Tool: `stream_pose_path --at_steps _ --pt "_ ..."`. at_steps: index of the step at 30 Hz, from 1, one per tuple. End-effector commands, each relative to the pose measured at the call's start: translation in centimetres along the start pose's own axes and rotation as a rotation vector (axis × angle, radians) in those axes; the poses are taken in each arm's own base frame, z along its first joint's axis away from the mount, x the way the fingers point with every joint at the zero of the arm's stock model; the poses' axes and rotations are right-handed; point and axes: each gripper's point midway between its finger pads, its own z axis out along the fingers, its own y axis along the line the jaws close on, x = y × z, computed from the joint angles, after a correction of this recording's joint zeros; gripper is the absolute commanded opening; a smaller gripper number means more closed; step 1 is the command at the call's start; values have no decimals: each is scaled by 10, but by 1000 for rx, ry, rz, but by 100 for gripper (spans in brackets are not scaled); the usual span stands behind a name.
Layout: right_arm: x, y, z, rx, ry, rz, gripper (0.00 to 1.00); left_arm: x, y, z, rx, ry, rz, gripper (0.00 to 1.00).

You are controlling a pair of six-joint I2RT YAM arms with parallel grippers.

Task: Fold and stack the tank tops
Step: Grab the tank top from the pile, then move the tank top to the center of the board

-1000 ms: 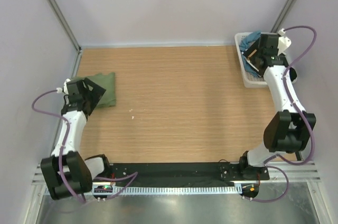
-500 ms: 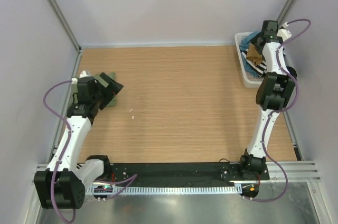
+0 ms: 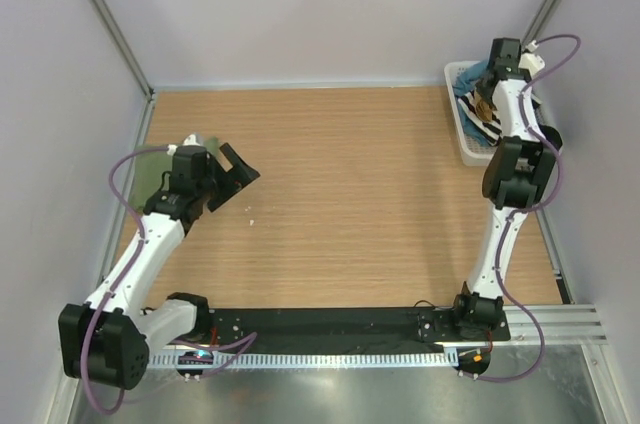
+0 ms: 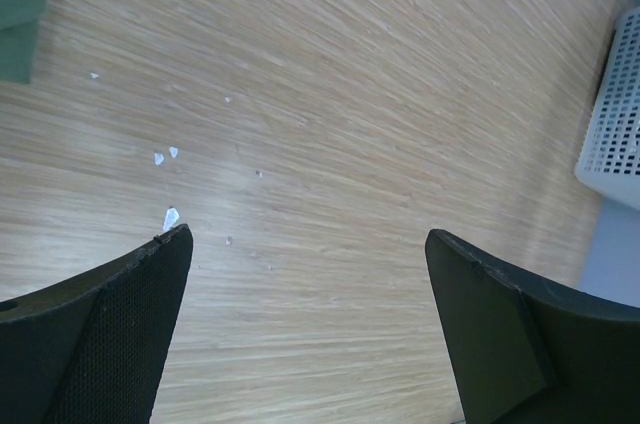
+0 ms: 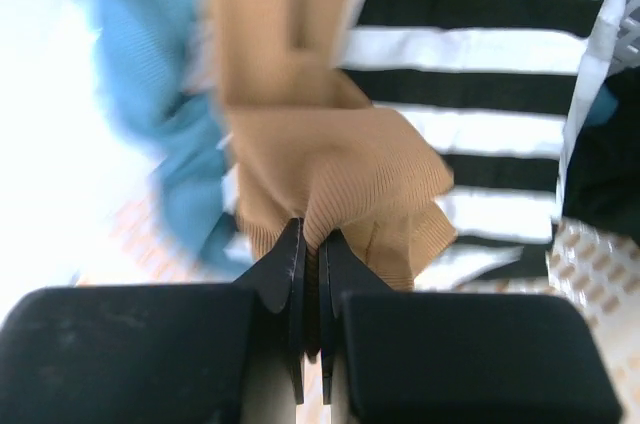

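Observation:
The tan-brown tank top (image 5: 320, 144) lies bunched in the white basket (image 3: 465, 144) at the far right corner. My right gripper (image 5: 312, 244) is shut on a fold of it, and the same gripper (image 3: 487, 94) reaches down into the basket. The olive green tank top (image 3: 155, 182) lies folded at the table's left edge, mostly hidden by my left arm; a corner of that green top (image 4: 18, 4) shows in the left wrist view. My left gripper (image 3: 238, 179) hangs open above bare wood to the right of it, with nothing between the spread halves of the gripper (image 4: 305, 234).
A black-and-white striped garment (image 5: 480, 64), a blue garment (image 5: 150, 94) and a black one (image 5: 610, 154) share the basket with the tan top. The basket's corner (image 4: 615, 114) shows far right in the left wrist view. Small white specks (image 4: 165, 156) dot the wood.
My right gripper dropped into the basket and shut on the tan top. My left gripper moved right, off the folded green top, staying open.

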Motion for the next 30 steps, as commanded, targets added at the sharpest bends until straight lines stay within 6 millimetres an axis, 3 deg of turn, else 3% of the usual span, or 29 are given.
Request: stream_pose_path --at_steps 1,2,3,4,6,7,8,9,10,14,15,16,17,18,19,20,22,23,24,26,30 --pt "-84 70 -147 -333 -195 -8 1 -9 -23 -13 57 -35 54 99" --pt "-81 77 -164 -400 -196 -31 1 -6 -27 -15 63 -27 65 99" --pt "-89 87 -204 -492 -212 -38 1 -3 -28 -15 64 -17 72 98" --pt "-73 106 -234 -603 -173 -84 1 -2 -31 -17 73 -15 78 98" --pt "-54 116 -272 -682 -153 -180 1 2 -34 -21 74 -6 87 97" --pt "-46 126 -313 -796 -135 -234 1 2 -36 -24 80 -8 89 97" --pt "-21 137 -344 -863 -102 -315 1 2 -39 -30 92 -15 94 97" --pt "-11 140 -366 -918 -87 -349 1 2 -39 -34 90 -19 96 97" --pt "-8 140 -400 -1015 -75 -376 1 -1 -40 -37 90 -32 97 97" --pt "10 110 -434 -1073 -8 -351 9 -7 -42 -56 98 -67 106 97" --pt "20 104 -433 -1079 23 -353 19 -7 -41 -61 97 -70 109 97" --pt "29 96 -434 -1084 50 -359 21 -8 -42 -64 98 -75 109 97" --pt "57 81 -428 -1106 133 -389 22 -8 -43 -67 102 -76 112 97" --pt "72 72 -422 -1103 169 -407 46 -7 -42 -71 104 -76 113 97" --pt "87 62 -409 -1071 200 -424 54 -6 -42 -73 107 -73 116 97" --pt "114 39 -387 -997 271 -449 54 -4 -42 -75 112 -70 121 97" --pt "135 15 -362 -909 298 -486 55 -1 -43 -77 122 -62 125 97" --pt "159 -5 -345 -857 359 -507 56 3 -45 -77 135 -44 132 97" --pt "168 -14 -346 -864 378 -524 63 7 -45 -75 136 -28 137 97" --pt "198 -39 -336 -836 461 -559 64 17 -50 -71 148 5 159 97" --pt "228 -76 -321 -744 512 -589 66 40 -51 -52 95 47 213 97"
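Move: The right hand, over the far-right basket, already pinches the brown tank top; the open table it is taken to lies about 20 cm back, 37 cm left and some 12 cm lower. Just under this hand, the blue top lies about 5 cm left and level with it, the striped top 3 cm back and 4 cm right, the black top 11 cm back and 18 cm right. From the left hand that spot is roughly 10 cm ahead, 48 cm right, 15 cm below. Still pinching the brown tank top, the right hand whips it up some 30 cm out of the basket while swinging left and back over the table, the wrist turning nearly 60 degrees counter-clockwise and the fingers tilting up. Near the top its fingers start opening to let the cloth go, then it sinks back down about 30 cm while drawing farther back, fingers tipping down again, while the empty left hand eases back and up about 5 cm, staying open. ##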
